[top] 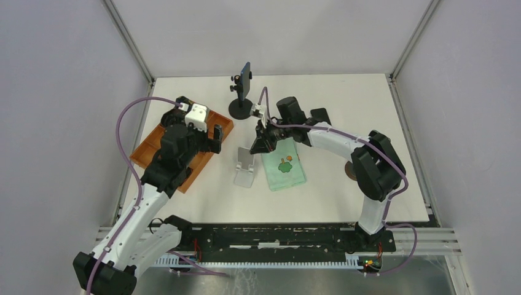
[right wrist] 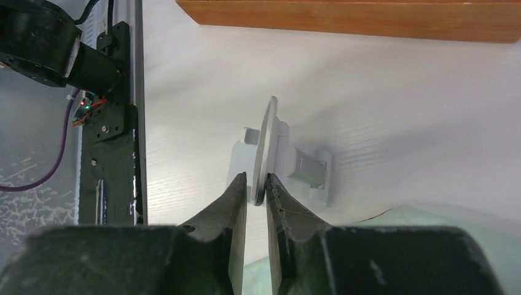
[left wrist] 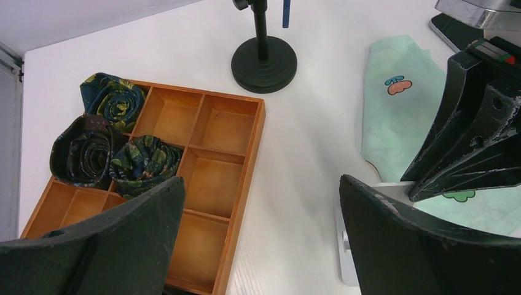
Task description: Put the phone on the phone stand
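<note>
The white folding phone stand [top: 246, 167] sits mid-table, seen too in the left wrist view [left wrist: 344, 258]. My right gripper [top: 258, 144] reaches its upright plate from the right. In the right wrist view the phone stand [right wrist: 301, 169] has its thin plate edge between the jaws of the right gripper [right wrist: 256, 178], which stand slightly apart, with a sliver of gap on one side. The cloth [top: 285, 167], flat, mint-green, with cherry and clover pictures, lies just right of the stand [left wrist: 399, 104]. My left gripper [top: 209, 138] hovers wide open and empty by the tray's right edge [left wrist: 261, 184].
A wooden compartment tray [top: 153, 150] on the left holds three rolled dark patterned fabrics [left wrist: 98, 147]. A black round-based pole stand [top: 241, 109] with a blue clamp part stands at the back. A brown disc [top: 351, 171] lies under the right arm.
</note>
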### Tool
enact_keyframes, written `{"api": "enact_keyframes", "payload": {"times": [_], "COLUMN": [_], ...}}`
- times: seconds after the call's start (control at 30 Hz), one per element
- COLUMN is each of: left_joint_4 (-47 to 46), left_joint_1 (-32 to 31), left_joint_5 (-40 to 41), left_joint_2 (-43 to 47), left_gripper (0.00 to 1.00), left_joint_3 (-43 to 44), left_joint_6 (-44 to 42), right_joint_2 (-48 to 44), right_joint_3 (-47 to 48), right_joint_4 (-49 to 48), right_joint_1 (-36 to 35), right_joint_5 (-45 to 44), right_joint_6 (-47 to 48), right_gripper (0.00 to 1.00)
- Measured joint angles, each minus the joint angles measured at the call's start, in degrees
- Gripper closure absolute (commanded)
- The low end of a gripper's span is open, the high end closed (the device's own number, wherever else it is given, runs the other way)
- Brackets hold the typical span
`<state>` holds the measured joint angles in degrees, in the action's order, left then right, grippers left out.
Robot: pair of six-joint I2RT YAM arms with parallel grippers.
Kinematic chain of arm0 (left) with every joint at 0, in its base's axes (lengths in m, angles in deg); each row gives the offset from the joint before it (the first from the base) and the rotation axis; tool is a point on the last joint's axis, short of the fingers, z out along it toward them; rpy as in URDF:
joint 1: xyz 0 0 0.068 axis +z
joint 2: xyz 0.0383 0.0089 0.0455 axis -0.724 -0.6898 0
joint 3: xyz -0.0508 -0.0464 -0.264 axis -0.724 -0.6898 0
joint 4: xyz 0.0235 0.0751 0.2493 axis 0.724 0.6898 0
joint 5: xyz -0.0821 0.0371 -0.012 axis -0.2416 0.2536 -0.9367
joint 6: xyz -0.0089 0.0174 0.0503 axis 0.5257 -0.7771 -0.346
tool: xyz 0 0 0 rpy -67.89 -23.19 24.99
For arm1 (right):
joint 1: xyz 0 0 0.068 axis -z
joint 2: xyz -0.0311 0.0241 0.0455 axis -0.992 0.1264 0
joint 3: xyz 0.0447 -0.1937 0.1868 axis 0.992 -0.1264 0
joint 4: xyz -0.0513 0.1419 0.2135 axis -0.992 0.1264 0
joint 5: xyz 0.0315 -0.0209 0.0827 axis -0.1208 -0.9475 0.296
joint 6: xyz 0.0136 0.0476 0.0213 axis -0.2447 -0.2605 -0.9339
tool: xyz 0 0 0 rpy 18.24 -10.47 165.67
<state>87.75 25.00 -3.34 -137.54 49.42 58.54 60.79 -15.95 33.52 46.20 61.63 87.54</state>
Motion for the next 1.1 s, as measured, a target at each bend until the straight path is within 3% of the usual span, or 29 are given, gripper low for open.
{"api": "enact_keyframes", "payload": {"times": [0.2,0.33,0.67,1.1], "left_joint_4": [0.0,0.0,0.0,0.0], "left_joint_1": [0.0,0.0,0.0,0.0], "left_joint_5": [0.1,0.1,0.1,0.1], "left_joint_2": [0.0,0.0,0.0,0.0], "left_gripper": [0.0,0.0,0.0,0.0], "left_joint_3": [0.0,0.0,0.0,0.0], "left_joint_6": [0.0,0.0,0.0,0.0], "right_joint_2": [0.0,-1.6,-11.1,-12.4], "right_joint_3": [2.5,3.2,1.7,-6.6], "right_joint_4": [4.6,8.1,10.5,5.9], "right_joint_1": [-0.2,-0.3,1.5,13.8], "right_joint_5": [-2.9,-6.6,-13.6,-20.5], "right_joint_6": [4.8,9.8,18.4,15.4], "right_gripper": [0.36,0.23,0.19,0.17]}}
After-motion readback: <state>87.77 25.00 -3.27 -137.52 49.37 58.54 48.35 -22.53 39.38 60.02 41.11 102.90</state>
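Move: At the right hand, whose barely parted fingers are still at the upright plate of the white phone stand, the stand's middle lies about 4 cm to the left, 4 cm back and 5 cm below. The black phone lying flat is some 21 cm ahead, 27 cm to the right and 9 cm below. The green cloth between them lies about 4 cm ahead, 12 cm right and 9 cm lower. From the left hand that phone is roughly 22 cm ahead, 46 cm right and 20 cm below. Opening wide around the plate's edge, the right hand comes free of the white stand, eases forward and rises about 5 cm. It then swings right and forward over the green cloth towards the flat black phone, some 14 cm right and 9 cm forward in all, turning about 25 degrees clockwise, its fingers tipping farther down, and sinking nearly back to its starting height with fingers still spread. ##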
